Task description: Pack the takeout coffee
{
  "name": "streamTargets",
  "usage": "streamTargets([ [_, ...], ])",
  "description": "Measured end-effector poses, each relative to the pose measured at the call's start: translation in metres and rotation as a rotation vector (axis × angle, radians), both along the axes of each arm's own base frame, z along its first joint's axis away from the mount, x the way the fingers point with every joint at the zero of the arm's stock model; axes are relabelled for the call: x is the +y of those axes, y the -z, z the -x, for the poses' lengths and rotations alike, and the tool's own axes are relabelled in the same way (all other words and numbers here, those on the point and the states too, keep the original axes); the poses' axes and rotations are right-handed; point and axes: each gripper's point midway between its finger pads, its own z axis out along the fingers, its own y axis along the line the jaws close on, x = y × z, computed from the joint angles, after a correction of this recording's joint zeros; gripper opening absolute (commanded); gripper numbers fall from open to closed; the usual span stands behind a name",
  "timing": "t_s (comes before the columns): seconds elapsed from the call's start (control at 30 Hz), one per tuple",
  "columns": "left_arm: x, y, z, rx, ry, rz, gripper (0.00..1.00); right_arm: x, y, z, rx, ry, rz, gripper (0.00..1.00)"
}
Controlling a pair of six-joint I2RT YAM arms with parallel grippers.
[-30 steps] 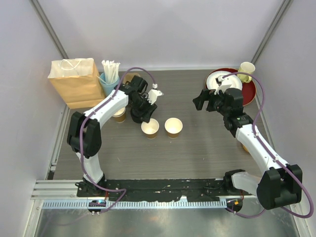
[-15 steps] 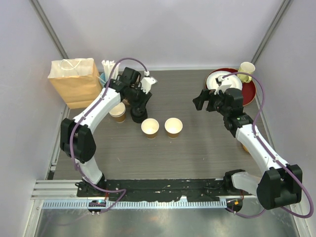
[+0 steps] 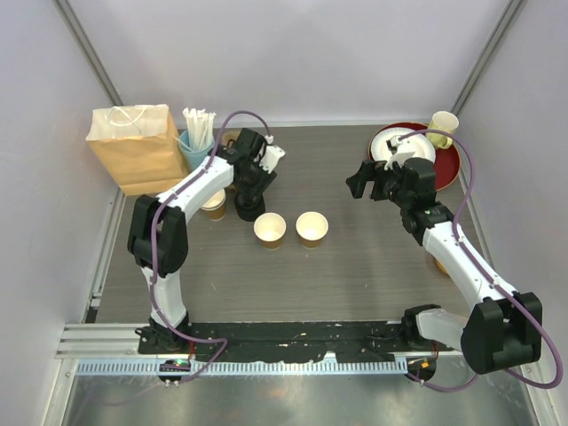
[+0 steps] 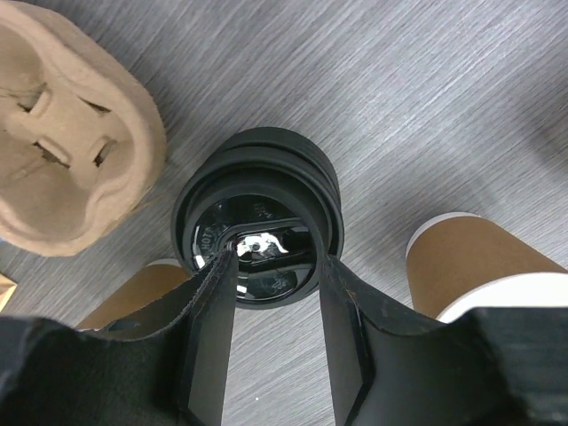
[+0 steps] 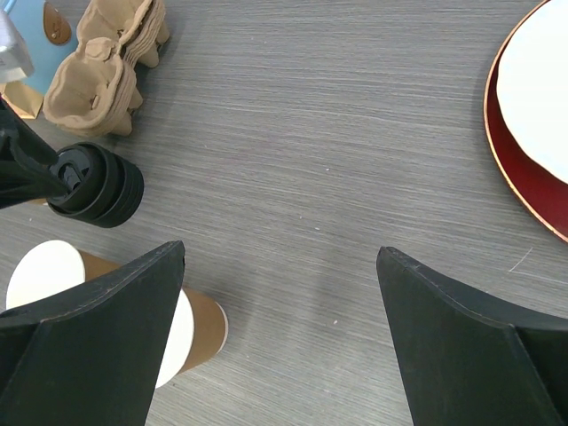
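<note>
Two brown takeout coffee cups (image 3: pixel 270 229) (image 3: pixel 311 228) stand open, without lids, mid-table. A third cup (image 3: pixel 213 207) sits half under the left arm. A stack of black lids (image 3: pixel 246 211) (image 4: pixel 257 209) stands just left of them. My left gripper (image 3: pixel 251 190) (image 4: pixel 273 259) hangs over that stack with its jaws partly open. Its fingertips (image 4: pixel 224 263) reach the top lid's rim, and bare table shows between the fingers. My right gripper (image 3: pixel 366 182) (image 5: pixel 280 251) hovers wide open over bare table, right of the cups. Two cups show by its left finger.
A brown paper bag (image 3: pixel 133 146) and a blue cup of straws (image 3: pixel 197 146) stand at the back left. A pulp cup carrier (image 4: pixel 71 151) (image 5: pixel 102 67) lies behind the lids. A red tray (image 3: pixel 448 169) with a white plate (image 3: pixel 401 142) and a yellow mug (image 3: pixel 443 124) sits back right.
My left gripper has drawn back and left from beside the left open cup to above the lid stack, and its elbow has shifted. The right arm has not moved.
</note>
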Motion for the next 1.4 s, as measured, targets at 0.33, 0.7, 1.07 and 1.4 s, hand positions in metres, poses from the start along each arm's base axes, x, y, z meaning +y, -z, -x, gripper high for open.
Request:
streamTargets([
  [0.33,-0.014,0.003,0.002,0.003,0.025,-0.001,0.35,0.000,0.002,-0.001,0.006,0.000,0.001,0.95],
  [0.7,-0.018,0.020,0.002,0.053,0.019,-0.019,0.29,0.000,0.003,-0.001,0.008,0.000,0.002,0.95],
  [1.07,-0.014,0.018,0.001,0.031,0.006,-0.068,0.22,0.000,0.003,-0.001,0.008,-0.001,0.001,0.95],
  [1.4,-0.008,0.019,0.005,0.027,-0.004,-0.131,0.17,0.001,0.003,0.000,0.008,-0.008,-0.001,0.95],
])
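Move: The stack of black lids sits just under the left hand, its middle some 2 cm to the left and about 5 cm below. The cup carrier lies about 12 cm farther out and 6 cm left, the stacked cups 12 cm left and level with the hand, and the nearer upright cup 7 cm back and 4 cm right. From the right hand the lids are roughly 29 cm left, about level, 15 cm down. The left hand shifts right, sinks about 2 cm and narrows its fingers astride the top lid's right rim. ##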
